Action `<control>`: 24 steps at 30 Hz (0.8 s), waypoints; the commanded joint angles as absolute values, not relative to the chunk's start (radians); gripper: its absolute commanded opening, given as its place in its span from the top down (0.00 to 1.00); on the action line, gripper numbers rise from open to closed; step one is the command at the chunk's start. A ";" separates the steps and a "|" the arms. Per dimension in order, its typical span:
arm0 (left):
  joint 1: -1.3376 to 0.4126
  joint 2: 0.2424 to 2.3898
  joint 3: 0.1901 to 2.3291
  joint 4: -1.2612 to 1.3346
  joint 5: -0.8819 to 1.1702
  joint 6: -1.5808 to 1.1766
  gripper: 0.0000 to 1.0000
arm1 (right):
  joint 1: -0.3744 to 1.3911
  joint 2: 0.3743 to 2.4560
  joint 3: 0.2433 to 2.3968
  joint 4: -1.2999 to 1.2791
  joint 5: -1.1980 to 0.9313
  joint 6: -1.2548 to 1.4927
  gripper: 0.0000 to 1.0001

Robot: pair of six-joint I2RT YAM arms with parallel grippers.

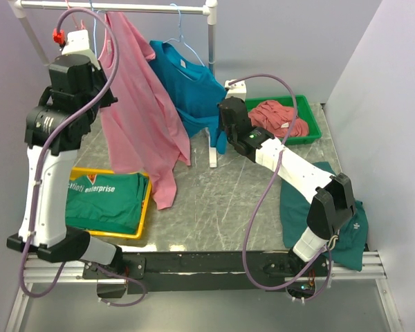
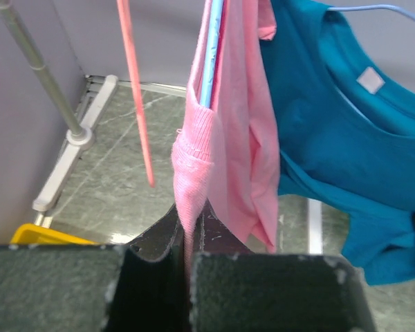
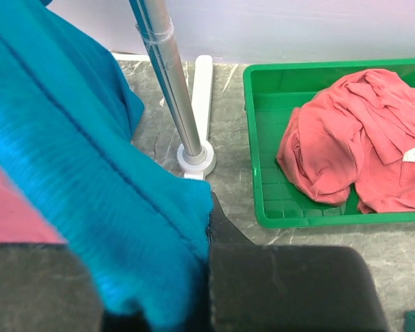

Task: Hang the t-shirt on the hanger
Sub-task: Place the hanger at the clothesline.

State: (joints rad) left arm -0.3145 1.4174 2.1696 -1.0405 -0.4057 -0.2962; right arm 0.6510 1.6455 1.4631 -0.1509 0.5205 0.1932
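The bright pink t-shirt (image 1: 135, 111) hangs from the rack's left end down to the table. In the left wrist view its fabric (image 2: 242, 138) drapes over the thin light-blue hanger (image 2: 209, 55). My left gripper (image 2: 187, 242) is up near the rack bar (image 1: 88, 33) and is shut on a ribbed edge of the pink t-shirt. My right gripper (image 3: 206, 235) is shut on the hem of the teal-blue shirt (image 3: 76, 152), which hangs on its own blue hanger (image 1: 190, 86). In the top view the right gripper (image 1: 220, 128) is at that shirt's lower right.
A salmon-pink wire hanger (image 2: 135, 90) hangs left of the t-shirt. A green bin (image 1: 311, 135) holds a dusty-rose garment (image 3: 360, 152). A yellow tray (image 1: 146, 207) holds a green shirt. A dark teal garment (image 1: 332, 221) lies at the right. The rack pole (image 3: 169, 83) stands mid-table.
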 commanded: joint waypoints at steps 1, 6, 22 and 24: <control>-0.276 1.445 2.258 -0.953 -0.446 -0.241 0.99 | 0.644 1.583 1.457 -0.141 0.529 0.202 0.95; -0.233 1.451 2.257 -0.940 -0.407 -0.218 0.99 | 0.644 1.583 1.460 -0.150 0.523 0.202 0.95; -0.215 1.529 2.155 -0.880 -0.218 -0.216 0.99 | 0.647 1.574 1.451 -0.160 0.479 0.245 0.95; -0.204 1.560 2.183 -0.900 -0.203 -0.206 0.99 | 0.646 1.566 1.444 -0.155 0.472 0.248 0.95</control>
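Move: The left hand grips the sleeve end of the pink t-shirt's blue hanger; its clothesline spot is about 17 cm straight ahead and 12 cm above. The pink hanger hangs some 12 cm ahead and 7 cm left, about level, and the teal shirt roughly 8 cm ahead, 19 cm right, 8 cm lower. From the right hand, the spot is about 9 cm ahead, 27 cm left and 32 cm up. The left hand, still pinching hanger and sleeve, goes forward and down about 6 cm each, lowering the hook rail-ward. ##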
